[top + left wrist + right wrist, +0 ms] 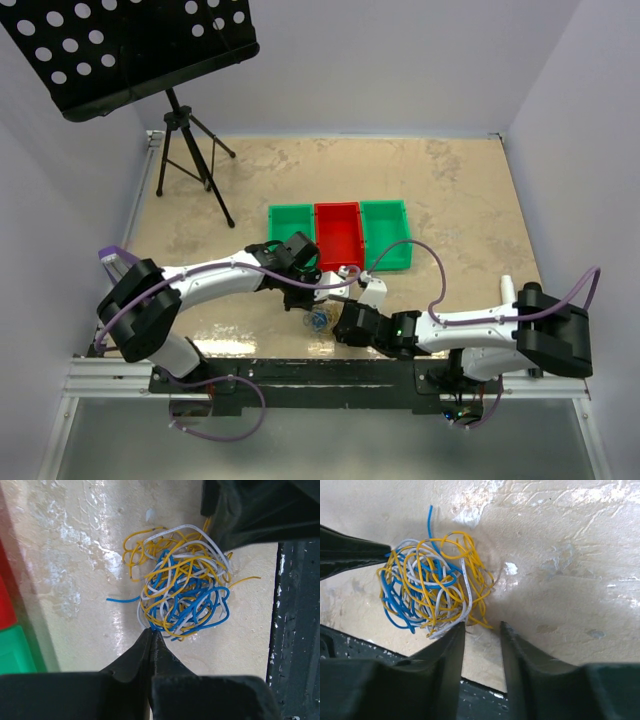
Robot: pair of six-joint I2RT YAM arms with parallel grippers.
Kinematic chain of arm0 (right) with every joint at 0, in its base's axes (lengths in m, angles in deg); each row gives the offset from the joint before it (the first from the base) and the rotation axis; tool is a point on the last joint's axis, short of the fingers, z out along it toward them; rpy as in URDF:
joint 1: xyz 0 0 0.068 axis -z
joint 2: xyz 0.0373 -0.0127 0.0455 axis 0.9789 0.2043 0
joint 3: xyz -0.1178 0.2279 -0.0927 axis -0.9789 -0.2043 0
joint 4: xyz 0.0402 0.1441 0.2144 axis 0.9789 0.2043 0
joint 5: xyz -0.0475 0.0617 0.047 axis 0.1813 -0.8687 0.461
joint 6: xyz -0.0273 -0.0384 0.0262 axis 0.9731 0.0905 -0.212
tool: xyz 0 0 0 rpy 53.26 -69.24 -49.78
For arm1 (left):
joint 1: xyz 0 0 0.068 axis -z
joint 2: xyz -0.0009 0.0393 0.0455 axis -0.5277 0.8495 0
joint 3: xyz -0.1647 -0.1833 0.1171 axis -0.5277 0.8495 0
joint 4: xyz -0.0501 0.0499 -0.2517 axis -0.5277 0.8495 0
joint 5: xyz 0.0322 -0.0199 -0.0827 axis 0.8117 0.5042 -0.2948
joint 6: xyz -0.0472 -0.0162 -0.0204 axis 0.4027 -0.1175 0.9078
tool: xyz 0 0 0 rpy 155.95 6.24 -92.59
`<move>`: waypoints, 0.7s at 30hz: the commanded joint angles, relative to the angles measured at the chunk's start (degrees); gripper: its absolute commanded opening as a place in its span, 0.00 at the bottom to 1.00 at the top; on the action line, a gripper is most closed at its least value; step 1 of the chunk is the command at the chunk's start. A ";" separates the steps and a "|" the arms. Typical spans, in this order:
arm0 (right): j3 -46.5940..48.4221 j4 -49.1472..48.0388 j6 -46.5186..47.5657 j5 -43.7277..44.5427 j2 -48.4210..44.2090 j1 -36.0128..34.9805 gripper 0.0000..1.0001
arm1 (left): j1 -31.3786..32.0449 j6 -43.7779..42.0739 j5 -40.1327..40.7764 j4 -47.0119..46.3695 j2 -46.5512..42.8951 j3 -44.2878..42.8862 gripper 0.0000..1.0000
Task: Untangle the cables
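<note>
The cables (318, 320) are one loose ball of thin blue, yellow and white wires lying on the table near its front edge. In the left wrist view my left gripper (152, 630) has its tips pressed together at the near rim of the cables (182, 590), pinching strands there. From above, the left gripper (305, 303) comes in from the left and the right gripper (340, 325) from the right. My right gripper (482, 624) is open beside the cables (427, 587), its left fingertip (459, 630) touching the ball's edge, with a yellow wire end in the gap.
A green bin (291, 225), a red bin (337, 235) and another green bin (385, 235) stand in a row behind the arms. A music stand's tripod (190, 150) is at the back left. The black front rail (300, 365) runs just below the cables.
</note>
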 commanded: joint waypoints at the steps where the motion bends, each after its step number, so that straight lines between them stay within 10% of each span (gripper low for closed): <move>1: 0.68 -2.94 -1.06 3.74 1.39 -0.10 0.31 | -0.02 0.33 -0.16 -0.12 -2.75 0.22 0.00; 8: 0.60 -0.92 -0.88 6.65 -2.12 -0.10 0.00 | -0.10 0.24 0.63 0.06 -2.57 0.31 0.00; 21: 0.86 15.07 -9.58 10.43 -13.29 -0.10 0.00 | -7.74 -3.71 5.11 5.32 -8.90 1.54 0.00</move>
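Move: The yellow cable end lies almost between the open right fingers, about 1 cm below them, with the cable tangle's middle some 4 cm left and 1 cm ahead of them. The red bin is about 17 cm straight ahead. The shut left fingers already hold a blue cable at the tangle's edge; its middle lies roughly 4 cm to their right, 2 cm back and 2 cm below. Right hand pinches yellow cable, rises about 4 cm and rightward; left, still gripping blue, pulls left and forward. ##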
